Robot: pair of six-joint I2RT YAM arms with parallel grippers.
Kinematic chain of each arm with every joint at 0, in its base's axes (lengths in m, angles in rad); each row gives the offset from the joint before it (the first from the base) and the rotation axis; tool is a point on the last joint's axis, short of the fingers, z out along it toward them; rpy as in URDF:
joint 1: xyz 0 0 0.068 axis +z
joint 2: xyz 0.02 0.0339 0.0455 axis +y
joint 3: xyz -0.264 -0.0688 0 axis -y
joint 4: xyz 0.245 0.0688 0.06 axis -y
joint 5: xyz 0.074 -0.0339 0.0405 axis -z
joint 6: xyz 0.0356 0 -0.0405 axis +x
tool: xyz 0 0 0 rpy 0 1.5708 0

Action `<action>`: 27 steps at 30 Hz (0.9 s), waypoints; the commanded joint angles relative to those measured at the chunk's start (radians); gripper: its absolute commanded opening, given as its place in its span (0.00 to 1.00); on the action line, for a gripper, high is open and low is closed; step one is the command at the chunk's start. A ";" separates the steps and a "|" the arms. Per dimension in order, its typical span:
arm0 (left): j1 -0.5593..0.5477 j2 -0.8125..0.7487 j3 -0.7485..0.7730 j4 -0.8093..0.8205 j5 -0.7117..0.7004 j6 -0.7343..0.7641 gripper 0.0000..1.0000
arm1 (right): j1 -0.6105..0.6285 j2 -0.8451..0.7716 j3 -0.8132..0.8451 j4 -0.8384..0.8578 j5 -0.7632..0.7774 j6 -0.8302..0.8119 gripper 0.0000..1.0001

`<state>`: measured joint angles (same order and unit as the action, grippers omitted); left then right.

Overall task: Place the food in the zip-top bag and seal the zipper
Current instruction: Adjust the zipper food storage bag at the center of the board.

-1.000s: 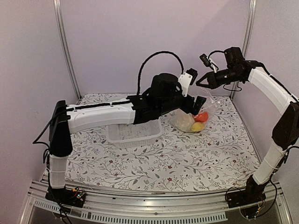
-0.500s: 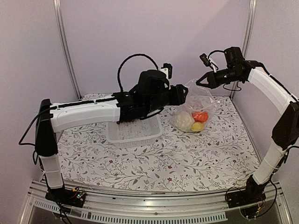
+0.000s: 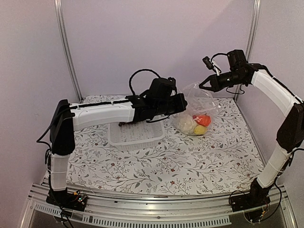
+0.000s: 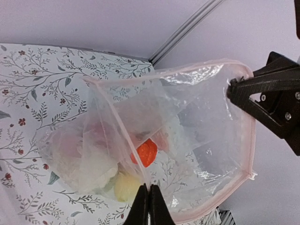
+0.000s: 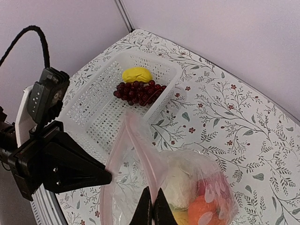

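The clear zip-top bag [image 3: 202,102] hangs open above the table, held up between both grippers. My right gripper [image 3: 202,85] is shut on the bag's upper right rim; in its own view the jaws [image 5: 153,193] pinch the pinkish zipper [image 5: 140,140]. My left gripper [image 3: 184,102] is shut on the opposite rim, its tips [image 4: 149,188] clamping the zipper strip [image 4: 117,123]. Inside the bag lie a white cauliflower [image 5: 180,185], an orange tomato [image 4: 146,152], a red pepper [image 5: 213,187] and a yellow piece [image 4: 126,185]. Dark red grapes [image 5: 139,90] and a yellow lemon [image 5: 136,74] lie in the basket.
The white slotted basket [image 3: 135,135] stands left of the bag, under my left arm. A floral cloth [image 3: 190,161] covers the table. Metal frame posts [image 3: 66,47] stand at the back corners, with walls close behind and to the right.
My left gripper turned, drew back from over the bag's mouth to its left rim and went from open to shut on the zipper strip. The right gripper stayed put.
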<state>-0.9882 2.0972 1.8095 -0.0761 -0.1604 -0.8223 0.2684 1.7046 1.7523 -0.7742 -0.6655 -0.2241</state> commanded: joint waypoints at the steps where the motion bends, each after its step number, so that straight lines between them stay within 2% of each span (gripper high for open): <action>1: 0.017 0.028 0.063 0.034 0.052 0.028 0.00 | 0.005 -0.033 -0.024 0.021 0.043 0.002 0.00; 5: 0.002 0.049 0.190 0.042 0.111 0.106 0.00 | -0.001 -0.030 0.014 0.027 0.258 0.023 0.00; 8: -0.032 0.050 0.243 0.039 0.067 0.169 0.00 | -0.063 -0.027 0.077 0.031 0.355 0.046 0.00; 16: -0.031 0.147 0.330 0.018 0.106 0.179 0.00 | -0.094 -0.043 0.085 0.059 0.413 0.042 0.00; 22: 0.004 0.244 0.513 -0.014 0.094 0.255 0.00 | -0.094 -0.040 0.088 0.089 0.489 0.029 0.00; 27: 0.046 0.250 0.495 -0.001 0.134 0.264 0.00 | -0.095 -0.057 0.066 0.102 0.434 0.029 0.00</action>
<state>-0.9901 2.3562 2.2929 -0.0849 -0.0616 -0.5976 0.1745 1.6787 1.8252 -0.7189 -0.2180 -0.1879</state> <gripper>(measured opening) 0.006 0.004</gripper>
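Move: My left hand already pinches the near rim of the zip-top bag; the bag's food-filled body lies about 18 cm below it, some 4 cm ahead and 6 cm to its right. Inside, the cauliflower is some 3 cm ahead and 3 cm right of that hand, the orange pumpkin about 5 cm ahead and 10 cm right. The basket sits some 23 cm left and 3 cm ahead. From my right hand, shut on the opposite rim, the bag's body is about 25 cm below, 3 cm ahead and 1 cm left. I keep both grips on the rim and carry the bag off to the right, away from the basket. My right hand swings about 10 cm right and 6 cm forward, rising a little and turning clockwise some 25 degrees; my left hand lifts about 9 cm, then sinks a few while following some 6 cm right, its fingers tipping up about 15 degrees. The right hand's longer reach draws the rims slightly farther apart. ##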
